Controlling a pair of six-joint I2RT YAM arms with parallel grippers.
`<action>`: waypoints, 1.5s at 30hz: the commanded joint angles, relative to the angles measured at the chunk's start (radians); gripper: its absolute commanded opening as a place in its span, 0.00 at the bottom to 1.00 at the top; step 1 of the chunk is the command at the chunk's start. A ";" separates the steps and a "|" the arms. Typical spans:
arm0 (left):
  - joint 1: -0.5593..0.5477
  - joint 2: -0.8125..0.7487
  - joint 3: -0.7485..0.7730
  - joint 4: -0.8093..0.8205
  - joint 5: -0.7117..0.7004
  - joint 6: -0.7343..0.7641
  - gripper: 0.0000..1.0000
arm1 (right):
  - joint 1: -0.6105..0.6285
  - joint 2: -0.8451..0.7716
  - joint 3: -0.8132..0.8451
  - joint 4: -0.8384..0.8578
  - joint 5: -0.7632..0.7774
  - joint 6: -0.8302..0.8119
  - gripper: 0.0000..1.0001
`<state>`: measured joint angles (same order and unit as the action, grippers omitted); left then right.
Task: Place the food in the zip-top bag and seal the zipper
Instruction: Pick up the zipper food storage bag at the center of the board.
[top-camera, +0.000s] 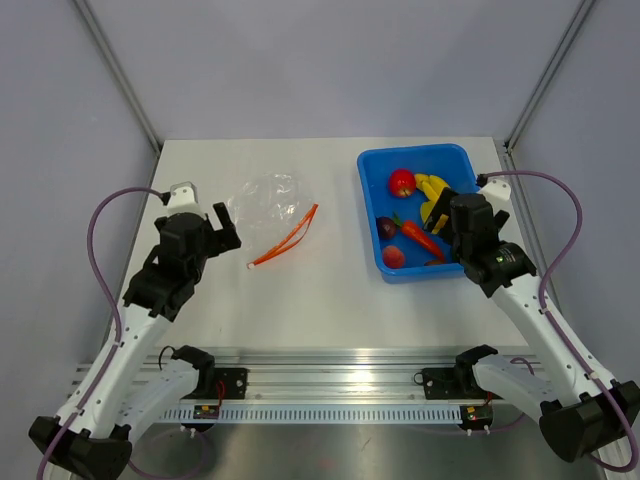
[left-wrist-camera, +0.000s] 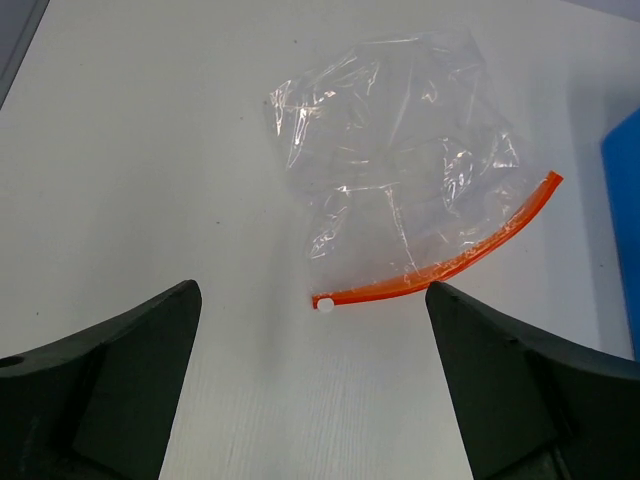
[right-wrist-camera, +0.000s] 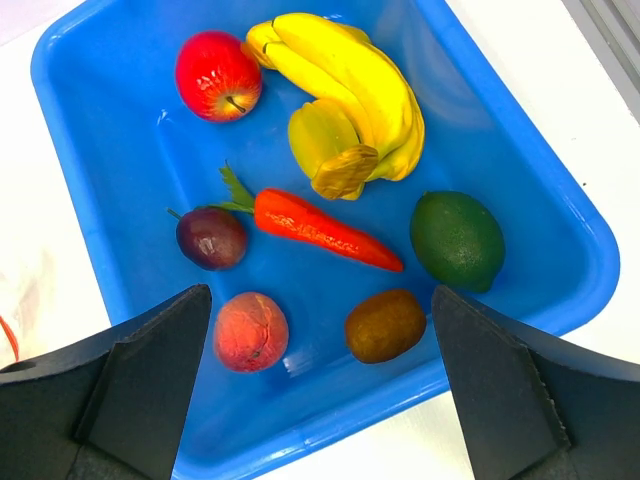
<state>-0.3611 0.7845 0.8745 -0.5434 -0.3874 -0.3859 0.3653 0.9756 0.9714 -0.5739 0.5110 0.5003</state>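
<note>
The yellow toy banana (right-wrist-camera: 345, 95) lies in the far part of the blue bin (right-wrist-camera: 100, 120), also seen from above (top-camera: 432, 190). The clear crinkly zip-top bag (left-wrist-camera: 400, 170) lies flat on the table, also in the top view (top-camera: 268, 198). Its orange-red zipper strip (left-wrist-camera: 450, 262) curves along the near edge, with a white slider at its left end; it also shows from above (top-camera: 288, 236). My left gripper (left-wrist-camera: 312, 385) is open and empty, high above the table. My right gripper (right-wrist-camera: 320, 385) is open and empty above the bin's near rim.
The bin (top-camera: 372, 185) also holds a red apple (right-wrist-camera: 218, 75), an orange carrot (right-wrist-camera: 325, 230), a dark plum (right-wrist-camera: 210, 238), a peach (right-wrist-camera: 250, 332), a brown kiwi (right-wrist-camera: 384, 325) and a green avocado (right-wrist-camera: 457, 240). The bin's corner shows at the left wrist view's right edge (left-wrist-camera: 622, 230).
</note>
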 joint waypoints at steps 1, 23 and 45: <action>-0.004 0.025 0.055 -0.021 -0.055 -0.021 0.99 | -0.002 -0.021 -0.003 0.038 0.011 0.000 0.99; -0.291 0.441 0.078 0.135 -0.070 0.114 0.88 | -0.002 -0.052 -0.030 0.075 -0.043 0.015 0.99; -0.363 0.953 0.225 0.293 -0.373 0.243 0.70 | -0.002 -0.077 -0.040 0.071 -0.058 0.009 0.99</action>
<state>-0.7246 1.7077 1.0527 -0.3058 -0.6720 -0.1631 0.3653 0.9268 0.9348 -0.5346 0.4507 0.5049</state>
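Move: From the left gripper, the middle of the bag's orange zipper lies about 14 cm ahead, 10 cm to the right and some 22 cm below. The zipper slants from near-left to far-right, with the clear bag film beyond it, centred some 22 cm ahead and 5 cm right of the gripper. The blue bin's middle is about 20 cm ahead and 43 cm right. From the right gripper, the zipper is roughly 11 cm ahead, 34 cm left and 21 cm below. Bring the left gripper down about 17 cm while swinging it some 12 cm to the right, then forward nearly 8 cm as it nears the table, closing in on the orange zipper from its near right side. Roll its left side up about 35 degrees, tip the fingers some 20 degrees further down with a slight clockwise turn, and narrow them to roughly three-quarters open, without gripping yet. ##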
